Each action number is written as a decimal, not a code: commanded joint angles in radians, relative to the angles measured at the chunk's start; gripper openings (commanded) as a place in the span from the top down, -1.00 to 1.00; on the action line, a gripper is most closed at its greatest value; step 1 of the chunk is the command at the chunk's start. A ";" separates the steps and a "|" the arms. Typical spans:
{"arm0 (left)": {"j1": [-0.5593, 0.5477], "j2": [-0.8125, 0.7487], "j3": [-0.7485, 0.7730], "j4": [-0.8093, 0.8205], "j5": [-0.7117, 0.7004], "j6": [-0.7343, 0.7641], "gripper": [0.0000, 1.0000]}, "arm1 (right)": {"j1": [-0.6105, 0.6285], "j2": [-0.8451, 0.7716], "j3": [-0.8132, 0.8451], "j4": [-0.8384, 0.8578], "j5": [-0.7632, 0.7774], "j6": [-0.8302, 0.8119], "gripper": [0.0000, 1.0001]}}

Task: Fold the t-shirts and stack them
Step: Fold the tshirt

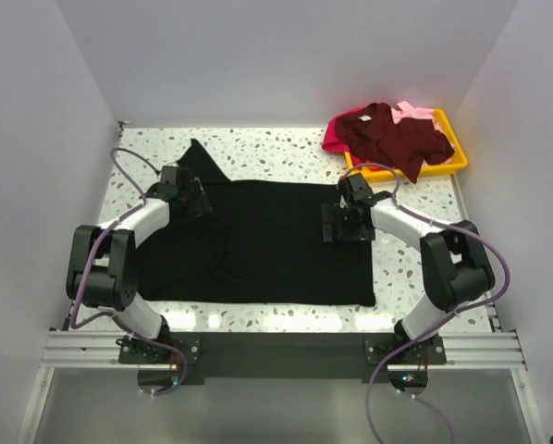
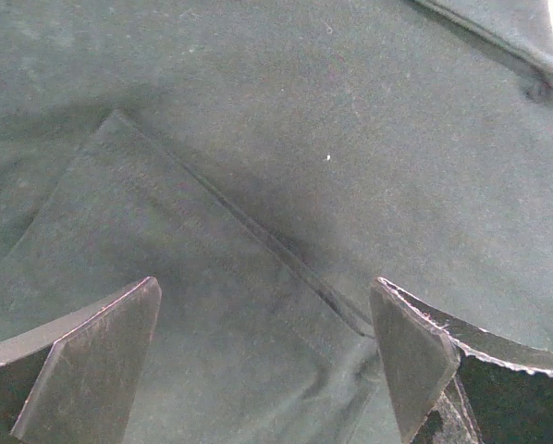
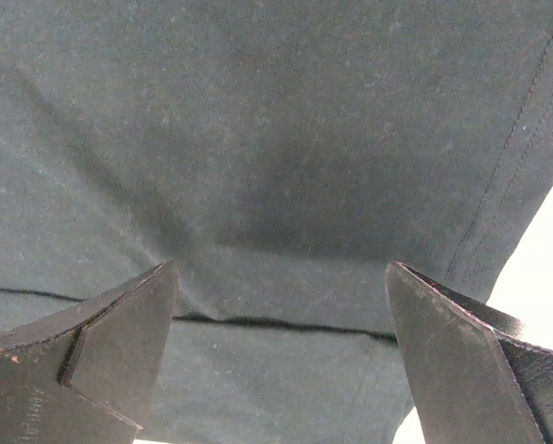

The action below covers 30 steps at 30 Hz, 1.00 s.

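A large black t-shirt point(image 1: 276, 245) lies spread on the table, with a sleeve pointing to the far left. My left gripper point(image 1: 195, 198) hovers over its upper left part, open, and only flat black cloth with a folded hem edge point(image 2: 258, 231) shows between its fingers point(image 2: 265, 289). Over the shirt's upper right part my right gripper point(image 1: 341, 224) is open too; a fold line point(image 3: 286, 326) in the cloth runs between its fingers point(image 3: 281, 273), which hold nothing. A dark maroon t-shirt point(image 1: 392, 134), a magenta one point(image 1: 334, 141) and a pale pink one point(image 1: 413, 113) lie heaped together.
The heap sits in a yellow plastic tray point(image 1: 448, 165) at the far right corner of the speckled table point(image 1: 258, 146). White walls close in the left, back and right sides. The table's near edge runs just past the black shirt's hem.
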 commanded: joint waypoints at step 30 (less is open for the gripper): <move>0.007 0.126 0.393 -0.063 -0.010 0.046 -1.00 | -0.009 -0.174 0.023 -0.016 0.045 -0.001 -0.97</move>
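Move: Just under both open grippers lies the spread black t-shirt, its cloth some 2 to 3 cm below the fingers. Its middle is about 9 cm back and 13 cm right of the left hand, and about 2 cm back and 19 cm left of the right hand. The t-shirt's far-left flap lies some 9 cm ahead of the left hand and 2 cm right. The yellow bin of clothes stands roughly 20 cm ahead of the right hand and 12 cm right. Lower both open grippers the last 2 cm onto the t-shirt, easing the left one 1 cm forward, and hold them against the cloth. Then lift both off it without closing: raise the left about 8 cm while carrying it some 6 cm forward towards the far-left flap, fingertips tilting a little outwards, and bring the right up about 3 cm. ##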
